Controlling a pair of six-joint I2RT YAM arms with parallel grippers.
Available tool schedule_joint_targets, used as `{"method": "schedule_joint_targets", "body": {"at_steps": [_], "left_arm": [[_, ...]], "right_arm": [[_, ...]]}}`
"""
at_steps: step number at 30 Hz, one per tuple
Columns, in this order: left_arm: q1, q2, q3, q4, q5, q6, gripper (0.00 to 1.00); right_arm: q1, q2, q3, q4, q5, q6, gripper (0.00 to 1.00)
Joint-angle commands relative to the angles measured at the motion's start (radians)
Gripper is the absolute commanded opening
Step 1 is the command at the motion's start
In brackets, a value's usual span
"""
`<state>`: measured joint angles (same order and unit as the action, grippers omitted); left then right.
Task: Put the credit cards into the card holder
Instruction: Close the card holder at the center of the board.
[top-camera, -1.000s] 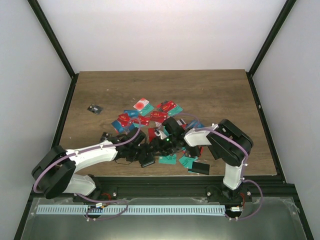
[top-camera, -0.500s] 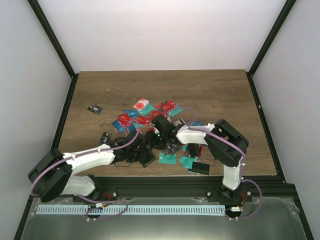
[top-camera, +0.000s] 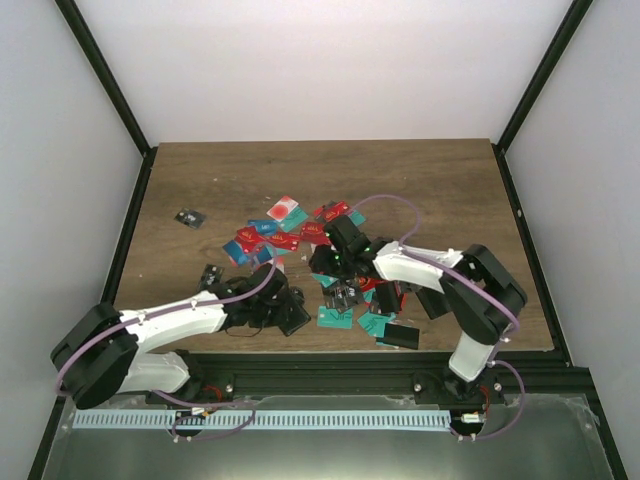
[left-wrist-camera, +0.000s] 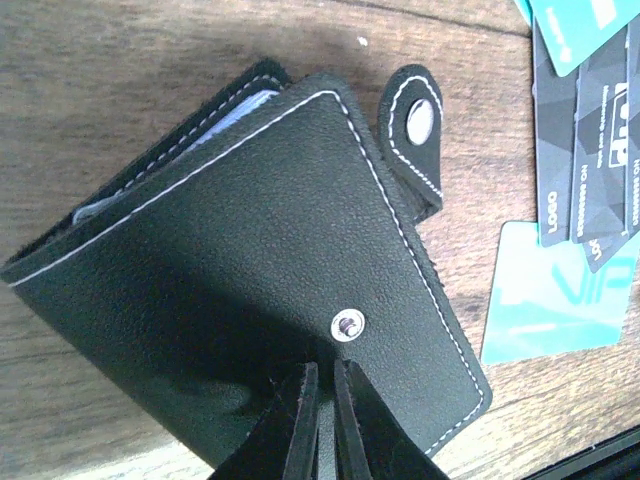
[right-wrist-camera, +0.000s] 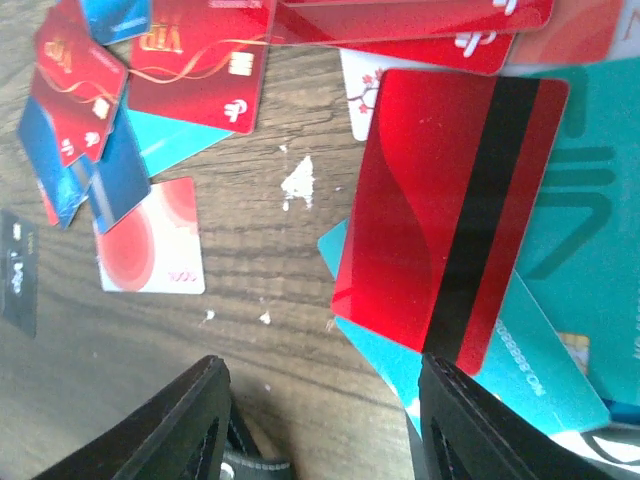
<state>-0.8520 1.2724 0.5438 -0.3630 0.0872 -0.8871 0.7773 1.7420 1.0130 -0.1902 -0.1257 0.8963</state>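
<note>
The card holder (left-wrist-camera: 260, 230) is a black bifold wallet with white stitching, lying on the wood with its clasp tab (left-wrist-camera: 420, 120) loose and grey pockets peeking out at one edge. My left gripper (left-wrist-camera: 322, 375) is shut, its tips resting on the cover beside the snap stud; it sits near the table's front (top-camera: 283, 306). The credit cards (top-camera: 300, 232) lie scattered mid-table in red, teal and blue. My right gripper (right-wrist-camera: 320, 370) hangs open over them (top-camera: 336, 266), nothing between its fingers. A red card with a black stripe (right-wrist-camera: 420, 200) lies just ahead of its right finger, on a teal card (right-wrist-camera: 520, 360).
A white-pink card (right-wrist-camera: 150, 240) lies left of the right gripper. Black cards (left-wrist-camera: 590, 160) and a teal card (left-wrist-camera: 560, 290) lie right of the card holder. A flat black case (top-camera: 402, 335) sits near the front edge, and a small dark item (top-camera: 189, 217) lies far left.
The right arm swung its gripper left over the pile, then back right and a little farther away, its elbow shifting right. Its jaws narrowed slightly. The left gripper stayed on the card holder.
</note>
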Motion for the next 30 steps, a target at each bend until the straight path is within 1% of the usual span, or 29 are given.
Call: {"method": "schedule_joint_targets", "body": {"at_steps": [1,5,8,12,20,25,30], "left_arm": [[-0.013,-0.004,-0.021,-0.167,0.011,0.013,0.09],[-0.013,-0.011,-0.004,-0.165,0.01,0.01,0.09],[-0.014,-0.013,0.003,-0.162,0.01,0.01,0.09],[-0.014,-0.017,0.004,-0.162,0.002,0.01,0.09],[-0.014,-0.036,-0.002,-0.16,-0.002,0.005,0.09],[-0.015,-0.011,0.013,-0.158,-0.007,0.01,0.09],[-0.014,0.008,0.036,-0.151,-0.01,0.001,0.09]], "right_arm": [[-0.004,-0.101,-0.034,-0.061,-0.022,-0.149,0.53],[-0.004,-0.164,-0.057,-0.088,-0.084,-0.231,0.53],[-0.004,-0.169,-0.035,-0.135,-0.137,-0.284,0.53],[-0.002,-0.122,0.014,-0.191,-0.199,-0.306,0.52],[0.039,-0.009,0.082,-0.197,-0.316,-0.36,0.52],[0.073,0.047,0.161,-0.241,-0.322,-0.405,0.57],[0.088,0.093,0.222,-0.284,-0.296,-0.427,0.58]]}}
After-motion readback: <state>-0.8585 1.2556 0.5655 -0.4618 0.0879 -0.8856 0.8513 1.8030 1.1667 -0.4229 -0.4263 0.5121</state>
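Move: The card holder's middle is roughly 10 cm back from the half-open right hand, 7 cm to its left and 5 cm below; the left hand's shut fingers already rest on its cover, with that middle about 2 cm ahead, 1 cm to the left and just under them. From the right hand, the dark logo cards lie some 7 cm back and 5 cm right, the teal card 12 cm back and 3 cm right, the pink-dot card 11 cm left and 1 cm back. The left hand's shut fingertips keep pressing on the card holder's cover and drag it about 1.5 cm back and to the left. The right hand draws back some 7 cm towards the strap side, rising 3 cm and then sinking again as it swings about 5 cm left, turning some 30 degrees counter-clockwise; its fingers stay half open and end on either side of the strap edge. ##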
